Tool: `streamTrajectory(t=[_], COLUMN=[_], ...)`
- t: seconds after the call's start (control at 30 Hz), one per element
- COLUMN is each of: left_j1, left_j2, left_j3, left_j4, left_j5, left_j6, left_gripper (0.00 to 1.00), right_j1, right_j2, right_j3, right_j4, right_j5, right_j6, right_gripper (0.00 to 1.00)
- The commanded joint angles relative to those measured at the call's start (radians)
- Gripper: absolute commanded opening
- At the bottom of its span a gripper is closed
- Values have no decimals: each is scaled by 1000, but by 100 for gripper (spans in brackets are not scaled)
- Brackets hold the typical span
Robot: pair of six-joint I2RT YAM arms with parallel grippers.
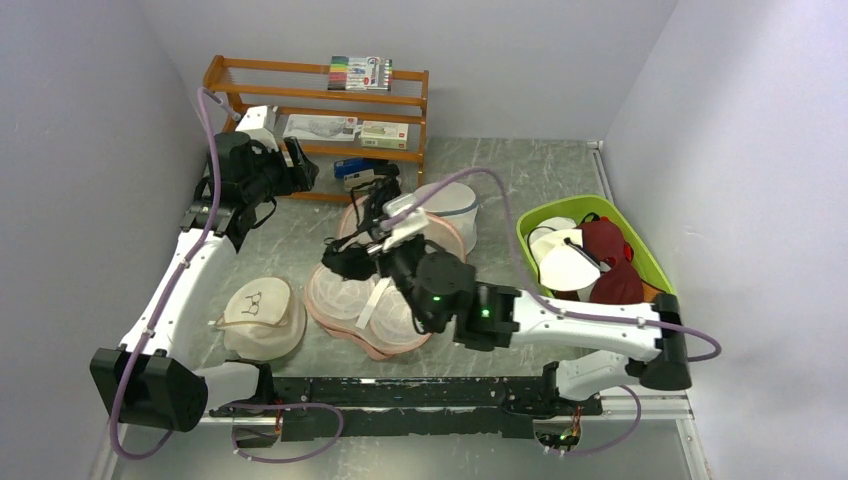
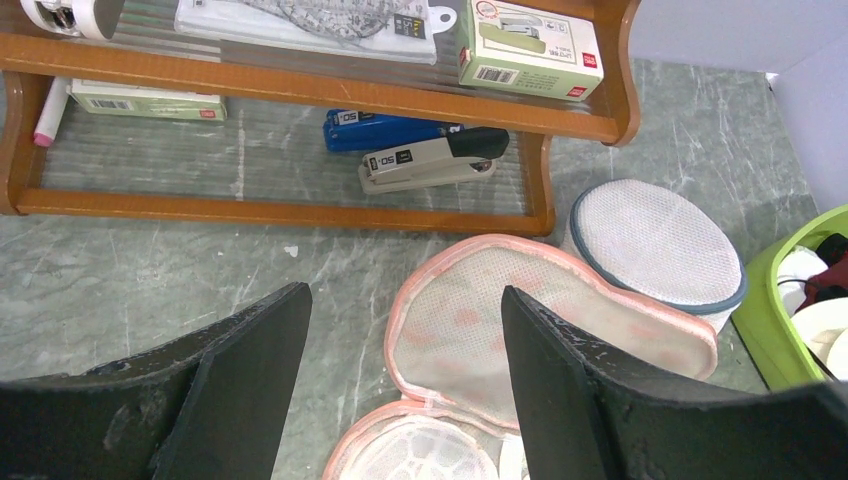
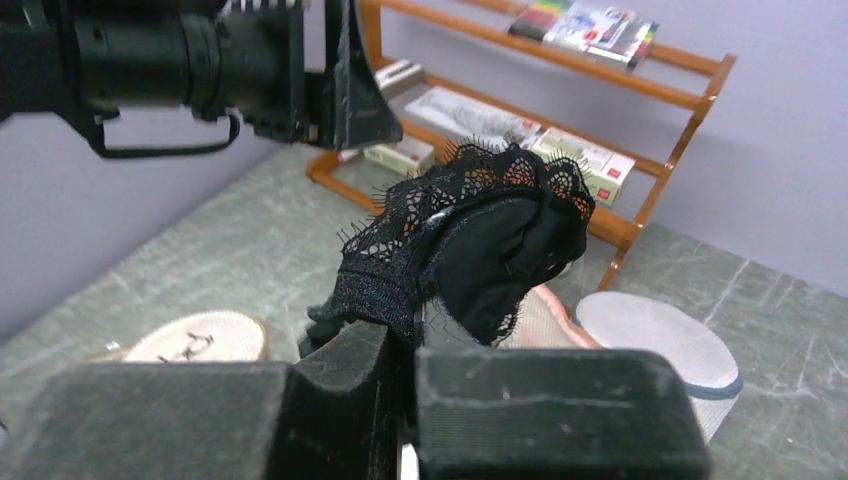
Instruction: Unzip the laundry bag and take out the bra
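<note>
The laundry bag (image 1: pixel 340 300) lies unzipped and spread flat mid-table, its pinkish mesh inside facing up; its raised flap (image 2: pixel 520 310) shows in the left wrist view. My right gripper (image 1: pixel 368 256) hovers over the bag, shut on the black lace bra (image 3: pixel 470 225), which hangs bunched above the closed fingers (image 3: pixel 350 380). From above, the bra (image 1: pixel 345 263) is clear of the bag's surface. My left gripper (image 1: pixel 300 176) is open and holds nothing, raised near the wooden shelf, left of the bag. Its fingers (image 2: pixel 250 380) frame the bag's left edge.
A wooden shelf (image 1: pixel 320 100) with boxes, markers and staplers stands at the back. Behind the bag stands a white mesh cylinder (image 1: pixel 450 205). A round cream mesh bag lies front left. A green bin (image 1: pixel 640 255) with caps is at the right.
</note>
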Motion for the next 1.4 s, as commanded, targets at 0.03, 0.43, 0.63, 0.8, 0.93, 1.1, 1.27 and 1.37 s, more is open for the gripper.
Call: streamTrajectory(t=[0.03, 0.43, 0.63, 0.8, 0.93, 1.1, 1.27, 1.37], left_j1=[-5, -7, -7, -7, -7, -8, -10, -10], left_j2=[-23, -25, -31, -26, -20, -31, -27, -26], left_j3=[12, 20, 19, 19, 25, 20, 21, 25], left_j4=[21, 20, 20, 21, 16, 21, 16, 17], left_j5=[-3, 32, 35, 46, 60, 54, 48, 64], left_j6=[15, 6, 3, 3, 2, 1, 3, 3], left_gripper=[81, 81, 82, 81, 81, 81, 81, 81], right_j1=[-6, -82, -276, -404, -532, -789, -1011, -1074], right_j2=[-130, -385, -617, -717, -668, -501, -377, -340], right_j3=[-96, -317, -391, -509, -527, -426, -271, -300], right_j4=[186, 265, 186, 510, 622, 352, -402, -538], right_j5=[26, 382, 412, 466, 462, 471, 426, 395], right_j6=[-32, -229, -170, -392, -500, -248, 470, 686], right_gripper=[0, 0, 0, 0, 0, 0, 0, 0])
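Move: To the right hand's right, some 46 cm off, 8 cm farther out and about 30 cm below, stands the green bin; the hand already holds the black lace bra high above the table. The opened laundry bag lies 35 cm beneath it, centred about 10 cm ahead, and the white mesh basket stands 25 cm ahead, 14 cm right and 30 cm below. From the left hand, the bin is about 63 cm right, 10 cm back and 22 cm below. Swinging the pinched bra away from above the opened laundry bag, the right hand sweeps about 43 cm right towards the green bin, first rising slightly, then reaching some 10 cm forward in the later part and dipping a little at the end. The wrist turns about 80 degrees clockwise on the way; the fingers stay shut on the bra. ##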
